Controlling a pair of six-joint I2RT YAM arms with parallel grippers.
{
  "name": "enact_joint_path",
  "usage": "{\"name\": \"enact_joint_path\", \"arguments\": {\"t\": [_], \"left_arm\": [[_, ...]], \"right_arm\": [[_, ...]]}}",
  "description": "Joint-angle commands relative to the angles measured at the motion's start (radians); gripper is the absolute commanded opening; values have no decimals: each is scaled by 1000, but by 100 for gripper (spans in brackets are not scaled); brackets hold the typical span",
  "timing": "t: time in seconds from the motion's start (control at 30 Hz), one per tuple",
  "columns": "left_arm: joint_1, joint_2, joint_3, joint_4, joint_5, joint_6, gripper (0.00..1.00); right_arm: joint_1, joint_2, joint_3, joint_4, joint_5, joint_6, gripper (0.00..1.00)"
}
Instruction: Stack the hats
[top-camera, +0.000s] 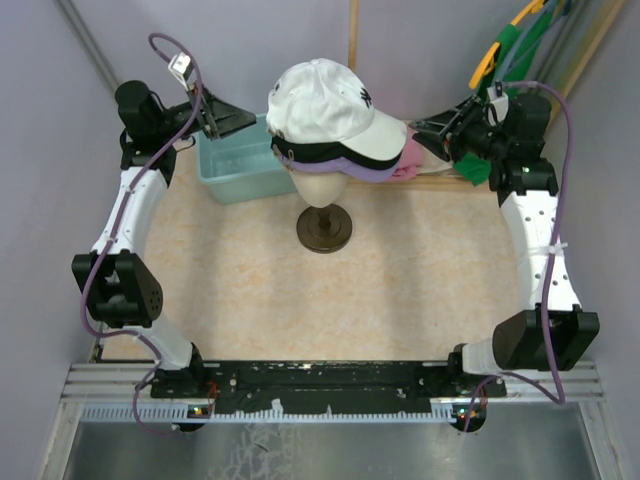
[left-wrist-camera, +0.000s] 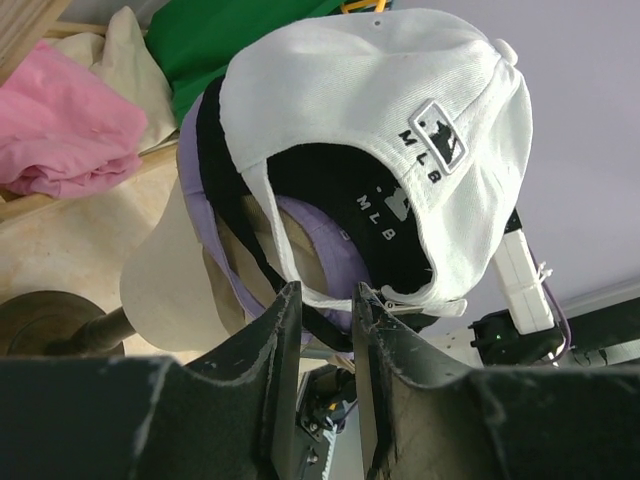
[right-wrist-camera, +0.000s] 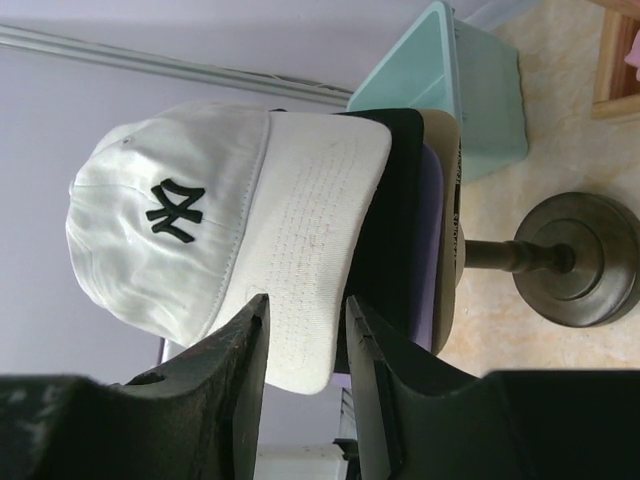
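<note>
Several hats sit stacked on a cream mannequin head (top-camera: 318, 188). The white hat (top-camera: 320, 105) (left-wrist-camera: 400, 100) (right-wrist-camera: 170, 210) is on top, then the black hat (top-camera: 310, 153) (left-wrist-camera: 340, 190) (right-wrist-camera: 395, 200), the purple hat (top-camera: 365, 172) (left-wrist-camera: 320, 235) (right-wrist-camera: 428, 250), and a tan hat (right-wrist-camera: 447, 150) lowest. My left gripper (top-camera: 245, 122) (left-wrist-camera: 325, 290) hovers open behind the stack, its tips just short of the back straps. On the other side, my right gripper (top-camera: 422, 128) (right-wrist-camera: 306, 300) is open at the white brim's end, holding nothing.
The head stands on a dark round base (top-camera: 324, 230) (right-wrist-camera: 580, 260). A teal bin (top-camera: 235, 170) (right-wrist-camera: 480, 90) sits under my left gripper. On a wooden ledge (top-camera: 440, 182) at the back right lies a pink cloth (top-camera: 412, 160) (left-wrist-camera: 70, 130), and a green top (left-wrist-camera: 240, 40) hangs from a hanger.
</note>
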Motion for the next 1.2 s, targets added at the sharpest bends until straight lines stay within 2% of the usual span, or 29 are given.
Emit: {"name": "enact_joint_path", "arguments": {"t": [0.0, 0.1, 0.13, 0.2, 0.3, 0.4, 0.47, 0.5, 0.53, 0.6, 0.63, 0.67, 0.7, 0.8, 0.9, 1.0, 1.03, 1.07, 1.1, 1.17], "left_arm": [[-3, -20, 5, -32, 4, 68, 32], [-2, -31, 52, -248, -75, 291, 32], [-1, -50, 60, -370, -145, 386, 32], [-2, -117, 2, -445, -323, 530, 35], [-2, -244, -220, -337, -524, 612, 39], [-2, -343, -413, -235, -619, 641, 43], [-2, -393, -504, -198, -647, 664, 45], [0, -413, -533, -190, -660, 670, 49], [0, -435, -561, -175, -674, 673, 52], [-2, -479, -625, -133, -698, 657, 96], [-2, -510, -656, -110, -715, 650, 99], [-1, -532, -686, -105, -729, 645, 99], [-2, -556, -706, -108, -752, 639, 99], [-4, -622, -743, -161, -827, 685, 99], [-5, -638, -725, -282, -979, 746, 99], [-3, -628, -735, -341, -1121, 679, 100], [-3, -627, -763, -291, -1108, 693, 100], [-3, -626, -814, -207, -1057, 777, 100], [-5, -622, -884, -88, -997, 873, 99], [-2, -595, -1024, 103, -972, 944, 99]], "right_arm": [[-2, -50, -9, 47, -15, -5, 35], [-2, -51, 63, -108, 24, -127, 36], [-2, -52, 94, -194, 76, -223, 37], [-2, -69, 116, -333, 142, -362, 39], [-3, -161, 10, -389, 206, -458, 39], [-2, -284, -154, -364, 235, -503, 40], [0, -350, -233, -373, 259, -549, 46], [6, -380, -264, -384, 280, -566, 53], [18, -408, -296, -384, 297, -586, 59], [36, -471, -370, -395, 330, -604, 76], [42, -498, -402, -400, 343, -610, 92], [45, -522, -432, -404, 362, -623, 98], [48, -542, -454, -414, 379, -636, 99], [55, -579, -488, -451, 406, -676, 99], [66, -596, -483, -478, 437, -696, 99], [77, -608, -480, -470, 425, -694, 99], [79, -609, -481, -463, 412, -690, 99], [81, -608, -484, -456, 401, -685, 99], [83, -605, -488, -450, 391, -684, 99], [87, -602, -493, -442, 392, -686, 99]]}}
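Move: Beside the stacked caps, both hands are empty. From the left hand the white hat's middle lies about 15 cm right, level fore and aft and 4 cm higher; the stand base is 13 cm right, 3 cm ahead and 40 cm below, the teal bin 16 cm ahead, 6 cm left and 36 cm down. From the right hand the white hat is roughly 15 cm left, 3 cm ahead and 4 cm higher, the stand base 17 cm left, 6 cm ahead and 39 cm down. Backing off from the finished stack, both hands sink some 15 cm with fingertips dipping: the left also goes out about 14 cm left and a little back, swinging counter-clockwise to face forward. The right draws back about 16 cm towards its base and slightly right. Both grippers go from a third open to fully open, touching nothing. ##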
